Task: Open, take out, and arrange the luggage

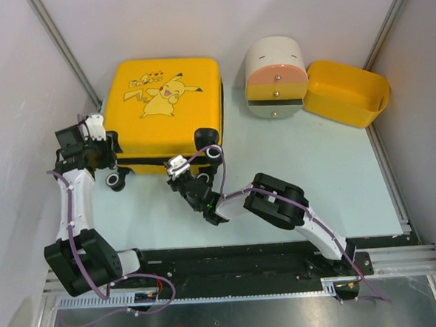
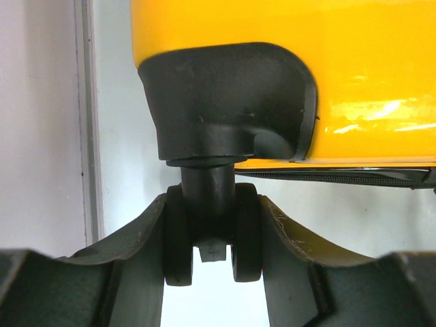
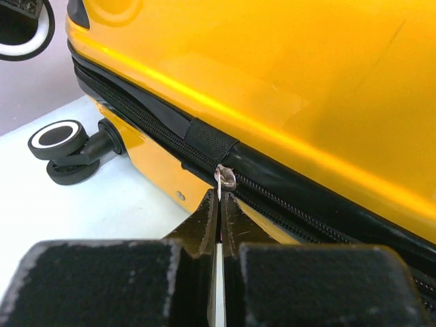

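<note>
The luggage (image 1: 162,100), a yellow hard-shell suitcase with a Pikachu print, lies flat at the back left of the table. Its black zipper band (image 3: 320,204) is zipped shut along the near side. My left gripper (image 1: 107,149) is at the case's near-left corner. In the left wrist view, the left gripper (image 2: 212,238) is shut on a black double caster wheel (image 2: 246,231), one finger pressed against each side. My right gripper (image 1: 180,168) sits at the middle of the near side. Seen from the right wrist, this gripper (image 3: 221,195) is shut on the small metal zipper pull (image 3: 225,178).
A cream-and-orange drawer cabinet (image 1: 274,78) stands at the back right, with a plain yellow bin (image 1: 345,93) tipped beside it. Three more wheels (image 1: 115,182) (image 1: 214,153) stick out of the case's near side. A wall and a metal post (image 1: 63,47) close off the left.
</note>
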Action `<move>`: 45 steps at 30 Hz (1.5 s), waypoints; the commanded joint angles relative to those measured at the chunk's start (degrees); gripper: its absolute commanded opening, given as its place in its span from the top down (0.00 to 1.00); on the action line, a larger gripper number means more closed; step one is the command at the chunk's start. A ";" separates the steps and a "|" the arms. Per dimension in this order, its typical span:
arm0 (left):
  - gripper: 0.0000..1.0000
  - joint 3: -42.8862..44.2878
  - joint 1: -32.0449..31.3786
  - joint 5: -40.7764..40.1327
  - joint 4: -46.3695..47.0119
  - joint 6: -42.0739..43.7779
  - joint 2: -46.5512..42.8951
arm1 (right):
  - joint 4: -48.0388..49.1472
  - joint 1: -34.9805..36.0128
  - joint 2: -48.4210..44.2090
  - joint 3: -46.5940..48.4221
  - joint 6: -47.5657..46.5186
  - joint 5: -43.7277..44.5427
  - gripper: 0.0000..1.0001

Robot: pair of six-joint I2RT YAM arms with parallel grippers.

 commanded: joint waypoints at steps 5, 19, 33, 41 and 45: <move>1.00 -6.56 -7.36 14.77 -15.89 -6.70 -2.72 | 7.53 2.05 0.95 8.53 4.20 -14.77 1.00; 1.00 -5.15 -7.18 14.50 -14.04 -8.02 -1.41 | 4.90 2.84 -1.22 8.90 8.77 -24.36 1.00; 1.00 -3.57 -4.20 14.94 -10.44 -10.39 1.15 | -13.35 2.23 -22.47 -5.09 0.86 -24.08 0.30; 1.00 -7.95 -2.70 15.91 -9.56 -12.68 -5.79 | -52.47 -3.65 -41.21 -5.18 5.79 -28.59 0.10; 1.00 -9.11 -3.23 14.16 -9.82 -13.29 -12.37 | -69.40 -9.80 -47.28 -5.18 5.61 -22.09 0.09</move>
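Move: The right hand's shut fingers already hold the zipper pull on the suitcase's near side. The near left corner it is being drawn towards lies about 14 cm to the left, roughly 1 cm ahead and at about the same height. The lower left wheel stands some 17 cm left and 2 cm back, the lower right wheel about 10 cm right and 3 cm back, both some 6 cm lower. From the left hand, the zipper pull is about 16 cm to the right, 2 cm back and 6 cm below. The right fingers keep their pinch on the zipper pull and draw it about 5 cm left along the zip. They then open wide and let go, backing off some 10 cm before rising nearly 20 cm and swinging right, clear of the suitcase, with the wrist turned about 25 degrees counter-clockwise. The left hand keeps its grip on the upper left wheel, easing 3 cm right and 2 cm back and rolling slightly. ##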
